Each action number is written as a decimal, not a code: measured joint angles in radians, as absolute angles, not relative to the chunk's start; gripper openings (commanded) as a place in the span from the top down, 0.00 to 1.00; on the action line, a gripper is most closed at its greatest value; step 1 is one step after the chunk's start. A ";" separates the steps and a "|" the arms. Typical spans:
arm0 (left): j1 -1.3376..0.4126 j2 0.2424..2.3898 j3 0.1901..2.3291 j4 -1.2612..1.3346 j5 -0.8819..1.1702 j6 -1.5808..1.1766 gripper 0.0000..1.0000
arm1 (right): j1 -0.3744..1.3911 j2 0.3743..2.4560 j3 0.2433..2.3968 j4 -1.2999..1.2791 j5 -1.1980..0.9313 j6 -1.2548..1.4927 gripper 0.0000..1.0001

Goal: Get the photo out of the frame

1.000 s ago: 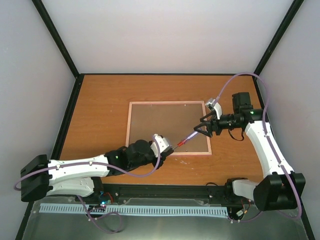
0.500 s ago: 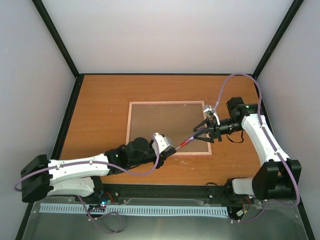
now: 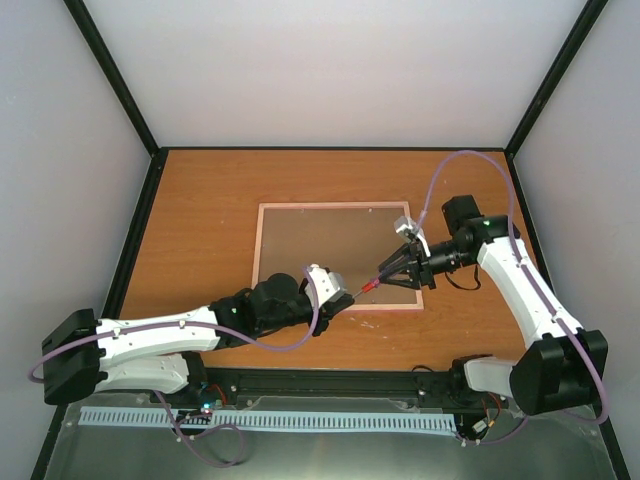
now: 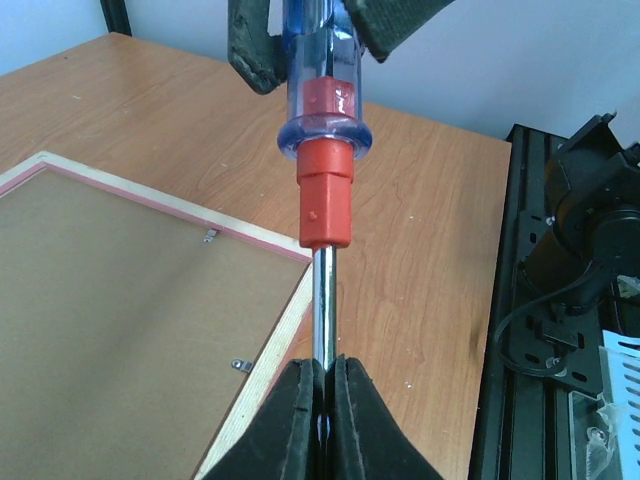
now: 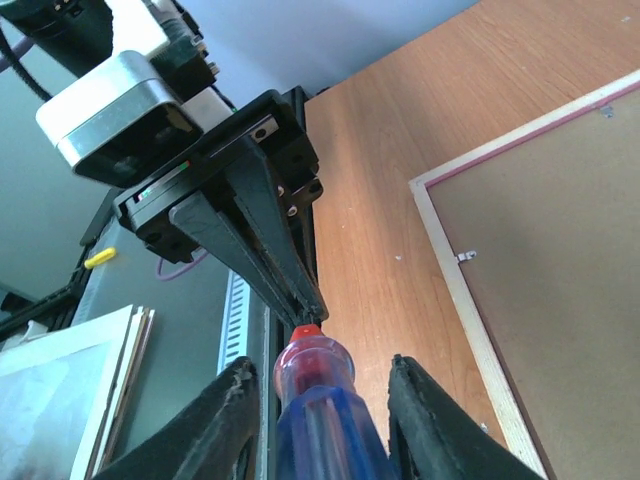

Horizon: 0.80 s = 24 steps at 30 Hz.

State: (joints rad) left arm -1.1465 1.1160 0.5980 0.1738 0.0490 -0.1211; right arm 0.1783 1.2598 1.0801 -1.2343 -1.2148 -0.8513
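Observation:
The frame (image 3: 320,245) lies flat on the table with its brown board back (image 4: 120,290) facing up, so the photo is hidden. My left gripper (image 3: 345,293) is shut on the metal shaft of a screwdriver (image 4: 325,130), held over the frame's near right corner. In its own view, the left gripper (image 4: 328,365) pinches the shaft just below the red collar. My right gripper (image 5: 320,368) straddles the blue and red handle (image 5: 320,410). It is open, with a small gap on each side of the handle. From above, the right gripper (image 3: 390,272) points left along the screwdriver (image 3: 368,285).
Small metal tabs (image 4: 240,365) hold the board along the frame's edge. A black rail (image 4: 560,300) runs along the table's near side. A stack of pale sheets (image 5: 70,390) shows below the table edge in the right wrist view.
The right gripper has moved left onto the screwdriver handle and its jaws have narrowed around it. The left gripper has kept its hold and stayed in place.

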 measured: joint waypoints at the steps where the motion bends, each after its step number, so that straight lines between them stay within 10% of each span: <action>1: -1.147 1.116 0.598 0.175 0.051 -0.121 0.99 | 0.179 1.256 1.080 -1.227 -1.212 -0.847 0.69; 14: -1.145 1.110 0.597 0.178 0.046 -0.117 0.99 | 0.182 1.237 1.073 -1.180 -1.208 -0.791 0.72; 21: -1.139 1.090 0.582 0.181 0.046 -0.106 0.99 | 0.193 1.237 1.071 -1.185 -1.238 -0.765 0.97; 24: -1.138 1.091 0.582 0.182 0.036 -0.113 0.62 | 0.192 1.237 1.070 -1.169 -1.241 -0.754 0.97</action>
State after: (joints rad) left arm -1.1378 1.0908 0.5816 0.1818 0.0360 -0.1131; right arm 0.1925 1.2369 1.0702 -1.1694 -1.2411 -0.7540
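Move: The screwdriver is held up by its shaft in the left fingers. Its handle lies about 9 cm to the right of the left hand, 4 cm ahead and some 3 cm higher, already between the right hand's open fingers, its middle only about 1 cm to the right of that hand's point. The frame lies back side up, its middle about 4 cm ahead of the right hand, 9 cm to the left and some 19 cm below. The right fingers close from about a third open to pinch the screwdriver handle, while that hand stays nearly in place and rises barely 1 cm. The left hand keeps its grip on the shaft and drifts roughly half a centimetre left, then its fingers begin to part around the shaft at the very end. ##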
